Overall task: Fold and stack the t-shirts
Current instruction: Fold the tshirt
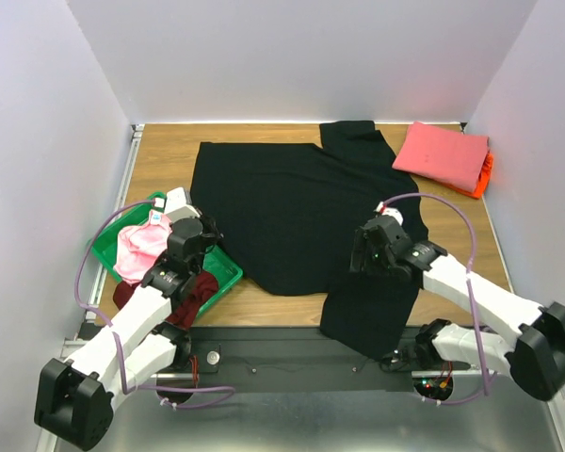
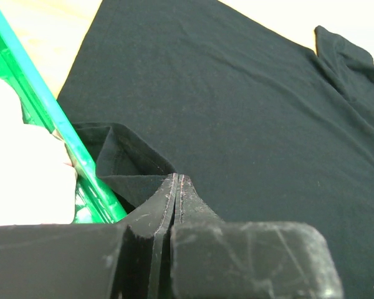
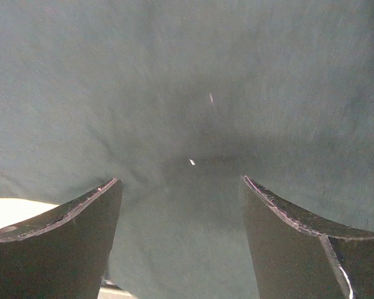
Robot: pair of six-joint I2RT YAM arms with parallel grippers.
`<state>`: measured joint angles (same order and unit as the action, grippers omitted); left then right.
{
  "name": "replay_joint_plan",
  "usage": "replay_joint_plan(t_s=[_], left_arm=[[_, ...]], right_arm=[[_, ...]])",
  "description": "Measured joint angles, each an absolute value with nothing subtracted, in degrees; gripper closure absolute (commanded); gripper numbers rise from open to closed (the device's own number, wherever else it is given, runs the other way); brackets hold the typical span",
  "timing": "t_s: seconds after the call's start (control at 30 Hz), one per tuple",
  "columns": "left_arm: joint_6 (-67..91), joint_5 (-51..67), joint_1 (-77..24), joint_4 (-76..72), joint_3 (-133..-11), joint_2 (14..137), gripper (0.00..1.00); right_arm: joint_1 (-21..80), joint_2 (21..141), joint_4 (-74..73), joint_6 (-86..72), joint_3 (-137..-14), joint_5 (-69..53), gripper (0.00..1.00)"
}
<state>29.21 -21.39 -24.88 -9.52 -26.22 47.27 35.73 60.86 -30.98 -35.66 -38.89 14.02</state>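
The large black t-shirt (image 1: 292, 212) lies spread flat across the middle of the table. My left gripper (image 1: 207, 235) is at its near-left corner beside the green tray. In the left wrist view its jaws (image 2: 176, 177) are pressed together, and a raised fold of the black t-shirt (image 2: 121, 159) runs into their tips. My right gripper (image 1: 365, 250) hangs low over the shirt's right side. Its jaws (image 3: 179, 179) are open, with only black cloth (image 3: 187, 93) under them. A folded coral-pink t-shirt (image 1: 441, 155) lies on an orange one (image 1: 488, 171) at the back right.
The green tray (image 1: 228, 273) stands at the near left. It holds a light pink t-shirt (image 1: 137, 250) and a dark maroon one (image 1: 196, 292). The tray's rim (image 2: 50, 118) almost touches the black shirt's corner. White walls close in the back and both sides.
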Motion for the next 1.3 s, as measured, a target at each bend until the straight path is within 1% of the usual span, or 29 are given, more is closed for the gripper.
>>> replay_joint_plan(t_s=[0.07, 0.2, 0.27, 0.47, 0.73, 0.93, 1.17, 1.3], left_arm=[[29.08, -21.37, -24.88, -9.5, -26.22, 47.05, 1.0], [28.93, -21.45, -24.88, -9.28, -26.22, 47.05, 1.0], [28.91, -21.52, -24.86, -9.13, -26.22, 47.05, 1.0], [28.73, -22.13, -24.71, -9.06, -26.22, 47.13, 1.0], [28.71, -23.73, -24.62, -9.02, -26.22, 49.32, 1.0], [28.71, -24.49, -23.22, -9.04, -26.22, 49.39, 1.0], [28.62, -24.53, -21.98, -9.89, -26.3, 51.33, 1.0], [28.53, -24.51, -21.98, -10.0, -26.39, 51.11, 1.0]], right_arm=[[35.86, 63.57, -32.73, -35.86, -39.42, 12.75, 0.19], [36.12, 73.71, -34.35, -35.86, -39.9, 9.41, 0.2], [36.16, 76.9, -34.74, -35.86, -39.83, 8.99, 0.2], [36.38, 77.36, -34.74, -36.45, -39.92, 10.22, 0.19], [36.75, 81.54, -33.45, -36.53, -42.22, 12.4, 0.17], [36.53, 85.17, -28.67, -35.42, -44.45, 15.25, 0.16], [34.81, 90.52, -19.07, -32.53, -48.14, 20.49, 0.15], [34.48, 89.54, -17.58, -31.88, -47.46, 21.87, 0.15]])
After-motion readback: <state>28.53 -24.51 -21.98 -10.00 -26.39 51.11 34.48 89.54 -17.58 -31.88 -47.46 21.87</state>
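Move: Open and some 8 cm above the black t-shirt, the right hand has the root of the near sleeve about 6 cm back and 2 cm to its right. The shirt body's middle is roughly 12 cm ahead and 16 cm left; the folded pink shirt lies some 28 cm ahead and 23 cm right. From the left hand, already shut on the shirt's left side, that sleeve root is about 16 cm back, 41 cm right and 16 cm below. Fingers open, the right hand sinks 7 cm onto the t-shirt and pushes it some 10 cm forward. ##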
